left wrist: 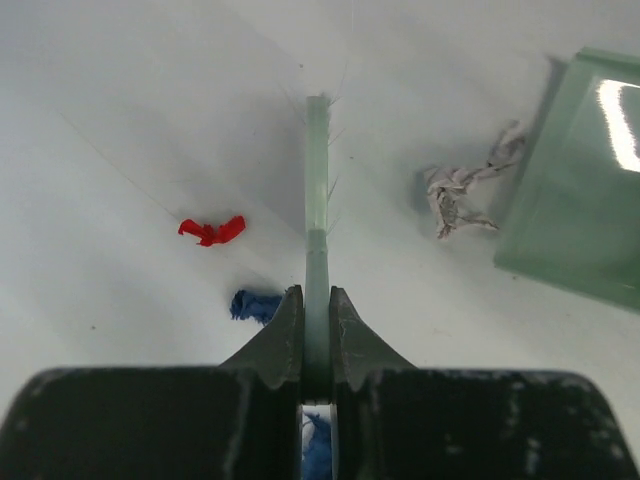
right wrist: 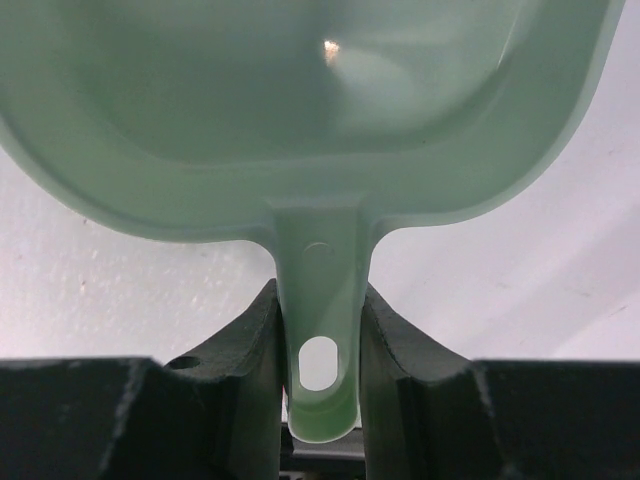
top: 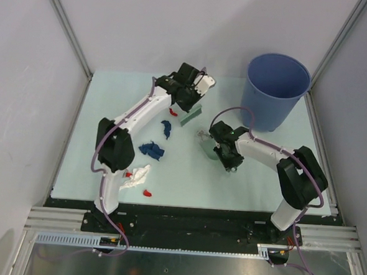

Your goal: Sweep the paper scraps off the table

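Note:
My left gripper (top: 189, 102) is shut on the pale green brush (top: 190, 117), held edge-on (left wrist: 317, 180) over the far middle of the table (top: 262, 173). My right gripper (top: 222, 150) is shut on the handle (right wrist: 320, 300) of the pale green dustpan (top: 208, 145), which rests to the right of the brush. A grey scrap (left wrist: 460, 192) lies between the brush and the dustpan's lip (left wrist: 580, 190). A red scrap (left wrist: 211, 231) and a dark blue wad (left wrist: 255, 304) lie left of the brush. Nearer in are another blue wad (top: 151, 150), a white crumple (top: 136, 175) and red bits (top: 147, 192).
A tall blue bin (top: 277, 87) stands at the far right of the table. White walls with metal posts close in the left, back and right. A black and metal rail (top: 184, 222) runs along the near edge by the arm bases.

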`<state>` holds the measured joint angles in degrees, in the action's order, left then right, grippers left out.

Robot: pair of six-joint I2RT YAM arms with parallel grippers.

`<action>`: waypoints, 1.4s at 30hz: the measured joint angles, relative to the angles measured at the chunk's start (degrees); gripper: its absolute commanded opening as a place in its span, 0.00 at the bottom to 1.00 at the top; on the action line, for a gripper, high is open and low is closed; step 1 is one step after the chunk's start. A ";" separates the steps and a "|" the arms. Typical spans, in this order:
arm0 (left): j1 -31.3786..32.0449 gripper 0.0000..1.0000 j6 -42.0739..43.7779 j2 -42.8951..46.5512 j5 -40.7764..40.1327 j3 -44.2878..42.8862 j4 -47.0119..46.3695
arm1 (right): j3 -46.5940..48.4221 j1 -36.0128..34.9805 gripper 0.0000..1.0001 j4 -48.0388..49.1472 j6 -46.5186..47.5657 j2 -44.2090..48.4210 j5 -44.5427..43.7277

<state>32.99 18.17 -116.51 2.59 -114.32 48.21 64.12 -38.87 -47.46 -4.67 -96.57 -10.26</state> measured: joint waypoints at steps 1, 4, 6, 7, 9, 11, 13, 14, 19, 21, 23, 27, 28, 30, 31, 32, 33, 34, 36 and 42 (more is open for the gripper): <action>0.13 0.00 -0.02 -1.97 -0.74 -1.33 -0.35 | 0.02 0.52 0.00 0.66 0.59 -0.28 -0.42; 0.26 0.00 -0.20 -5.38 -0.85 -2.86 -0.39 | 0.70 0.55 0.00 2.08 2.19 -2.71 -0.92; 0.44 0.00 -0.24 -5.55 0.74 -2.86 -0.50 | 1.18 0.52 0.00 3.21 3.08 -5.01 -0.96; 0.55 0.00 -0.22 -5.53 1.38 -2.86 -0.70 | 1.42 0.52 0.00 3.17 3.52 -5.57 -1.14; 0.74 0.00 -0.20 -5.53 3.87 -2.32 -1.25 | 1.84 0.85 0.00 3.63 4.42 -5.66 -0.94; 0.90 0.00 -0.15 -4.98 6.99 -0.74 -2.03 | 2.19 1.36 0.00 4.74 5.27 -6.12 -0.85; 0.94 0.00 -0.09 -4.09 10.29 1.22 -2.69 | 2.82 1.81 0.00 5.40 6.03 -6.69 -0.85; 0.94 0.00 0.00 -3.30 12.81 2.67 -2.99 | 3.28 1.90 0.00 5.97 6.32 -7.04 -0.85; 0.98 0.00 0.26 3.06 21.99 9.90 -2.84 | 4.20 2.03 0.00 8.61 7.13 -7.56 -0.07; 0.87 0.00 0.22 5.57 21.77 11.54 -2.23 | 4.15 1.97 0.00 8.46 7.26 -7.17 0.90; 0.28 0.00 -0.35 7.85 21.24 11.91 -1.40 | 4.09 1.70 0.00 8.94 7.23 -6.10 1.79; 0.37 0.00 -1.36 12.15 16.63 11.91 -0.26 | 3.34 0.35 0.00 10.54 7.04 -1.97 2.58; 0.39 0.00 -1.33 13.25 15.17 11.91 -0.13 | 3.17 -0.04 0.00 10.43 6.99 -0.92 2.56; 0.52 0.00 -1.22 15.13 12.35 11.93 0.09 | 3.02 -0.98 0.00 9.88 6.84 0.66 2.34; 0.55 0.00 -1.22 16.15 10.58 12.02 0.17 | 2.97 -1.75 0.00 9.35 6.78 1.42 2.03; 0.55 0.00 -1.14 17.18 8.55 12.07 0.46 | 2.93 -2.64 0.00 8.72 6.69 2.25 1.77; 0.46 0.00 -1.07 18.10 6.38 12.07 0.61 | 2.84 -3.39 0.00 8.07 6.62 3.10 1.62; 0.24 0.00 -0.98 19.04 4.79 12.07 0.74 | 2.80 -4.13 0.00 7.34 6.58 4.07 1.68; -0.61 0.00 -0.68 20.70 2.69 12.00 1.05 | 2.71 -5.22 0.00 5.86 6.36 6.01 1.92; -6.91 0.00 0.13 26.69 -1.29 11.37 1.66 | 5.07 -5.64 0.00 -2.80 5.05 12.33 -0.68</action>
<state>26.09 18.31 -89.82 1.30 -102.96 49.87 69.19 -44.51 -50.26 0.38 -84.25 -10.94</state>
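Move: The gray paper scrap lies on the table about 9 cm back and 7 cm right of my left hand, some 16 cm below it. The dustpan's pan is beyond it, about 12 cm back and 8 cm right. The small red scrap is level ahead and 5 cm left; the blue strip 6 cm back and 7 cm left. From my right hand, the gray scrap is about 9 cm ahead, 8 cm left and slightly lower. With the brush still gripped, my left hand dips and sweeps back and a little right, about 8 cm, turning clockwise, to bring the gray scrap into the pan; then it lifts some 15 cm and swings left, turning back. My right hand keeps the dustpan, slides it forward 5 cm to meet the brush, shifts left, then raises and draws it back, tipping its front up. ##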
